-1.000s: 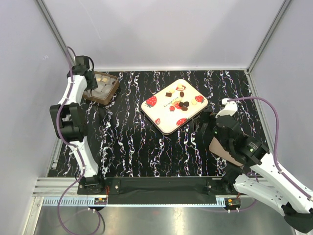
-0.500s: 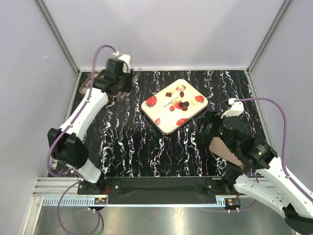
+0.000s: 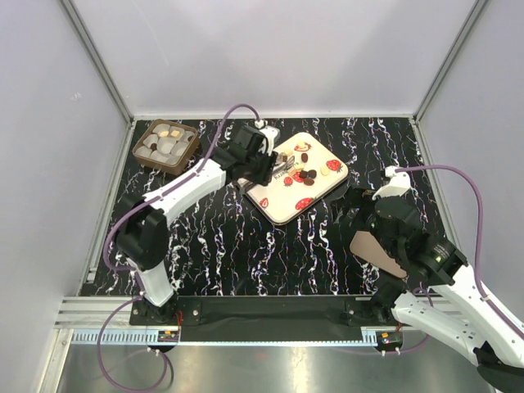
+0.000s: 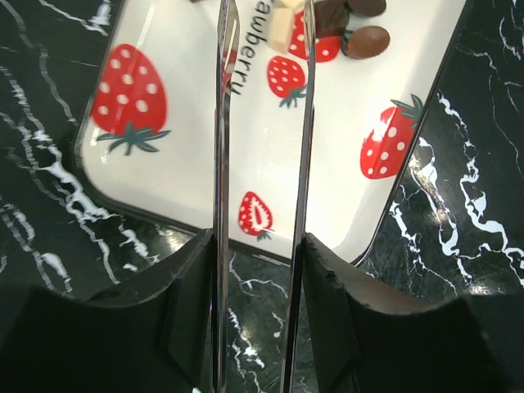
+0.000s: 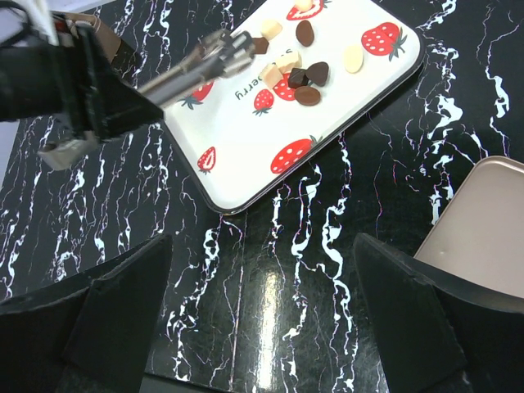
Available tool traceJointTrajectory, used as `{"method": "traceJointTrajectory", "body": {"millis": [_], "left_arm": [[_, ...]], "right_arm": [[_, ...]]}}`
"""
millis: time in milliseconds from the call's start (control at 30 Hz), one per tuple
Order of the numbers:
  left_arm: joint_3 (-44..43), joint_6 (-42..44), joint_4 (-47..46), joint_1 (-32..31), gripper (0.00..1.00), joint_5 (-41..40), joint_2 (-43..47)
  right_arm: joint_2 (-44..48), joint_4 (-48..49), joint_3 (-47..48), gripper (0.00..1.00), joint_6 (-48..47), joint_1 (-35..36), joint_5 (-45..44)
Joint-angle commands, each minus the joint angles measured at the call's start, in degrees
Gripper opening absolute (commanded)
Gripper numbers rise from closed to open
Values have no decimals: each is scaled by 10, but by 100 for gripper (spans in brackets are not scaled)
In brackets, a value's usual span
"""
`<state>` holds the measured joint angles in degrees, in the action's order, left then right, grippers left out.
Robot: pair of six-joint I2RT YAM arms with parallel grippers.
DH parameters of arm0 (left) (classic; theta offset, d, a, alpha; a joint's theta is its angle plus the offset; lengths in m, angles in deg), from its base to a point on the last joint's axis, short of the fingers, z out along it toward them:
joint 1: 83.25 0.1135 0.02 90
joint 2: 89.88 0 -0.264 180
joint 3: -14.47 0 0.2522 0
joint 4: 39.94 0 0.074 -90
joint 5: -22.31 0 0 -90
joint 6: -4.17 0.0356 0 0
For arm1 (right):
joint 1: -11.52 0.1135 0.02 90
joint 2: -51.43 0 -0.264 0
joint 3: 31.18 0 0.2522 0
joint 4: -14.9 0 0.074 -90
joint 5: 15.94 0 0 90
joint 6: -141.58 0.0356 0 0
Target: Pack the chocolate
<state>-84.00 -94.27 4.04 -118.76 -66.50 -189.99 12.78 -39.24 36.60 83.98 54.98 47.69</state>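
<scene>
The chocolate [image 3: 304, 174] lies as several small brown, tan and cream pieces on the far part of a white strawberry-print tray [image 3: 278, 205]. My left gripper [image 3: 260, 164] is shut on metal tongs [image 4: 221, 164]. The two blades reach over the tray [image 4: 344, 106], slightly apart, their tips by a cream square [image 4: 282, 24] and brown pieces [image 4: 364, 41]. In the right wrist view the tongs [image 5: 205, 61] point at the chocolate [image 5: 307, 78]. My right gripper [image 5: 266, 303] is open and empty above the table, near the tray's front right side [image 3: 360, 214].
A brown box [image 3: 167, 146] with white paper cups and a few sweets stands at the far left corner. A tan lid [image 3: 375, 252] lies under my right arm and also shows in the right wrist view [image 5: 475, 237]. The table is black marble-patterned.
My left arm has swung from the brown box at the far left rightward to the tray, carrying the tongs. My right arm has shifted slightly.
</scene>
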Motion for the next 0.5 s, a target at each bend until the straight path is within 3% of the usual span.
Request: {"method": "traceJointTrajectory", "body": {"millis": [0, 467], "left_arm": [[-3, -3, -53, -11, 48, 17, -30], [-17, -3, -65, -20, 48, -3, -110]], "right_arm": [[4, -2, 15, 100, 6, 1, -5], [2, 4, 14, 100, 0, 1, -10]]}}
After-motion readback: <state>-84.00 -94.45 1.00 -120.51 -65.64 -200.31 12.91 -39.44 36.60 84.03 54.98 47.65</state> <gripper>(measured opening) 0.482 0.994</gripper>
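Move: The left hand already holds the tongs, their tips pointing out and to its right. The pale chocolates they seem bound for lie about 9 cm ahead of that hand, 8 cm to its right and 15 cm below. The dark square is some 4 cm farther out than these and 3 cm to their left; the dark chocolate pair is about 4 cm to their right and 2 cm nearer. From the idle right hand the pale chocolates are roughly 25 cm ahead, 10 cm left and 26 cm down. Downward, for about 7 cm and easing off towards the end, the left hand lowers the tongs over the tray towards the pale chocolates, drifting some 2 cm right early on and tipping a little more steeply down. The fingers keep their hold on the tongs without squeezing further, so the two tips stay apart. ##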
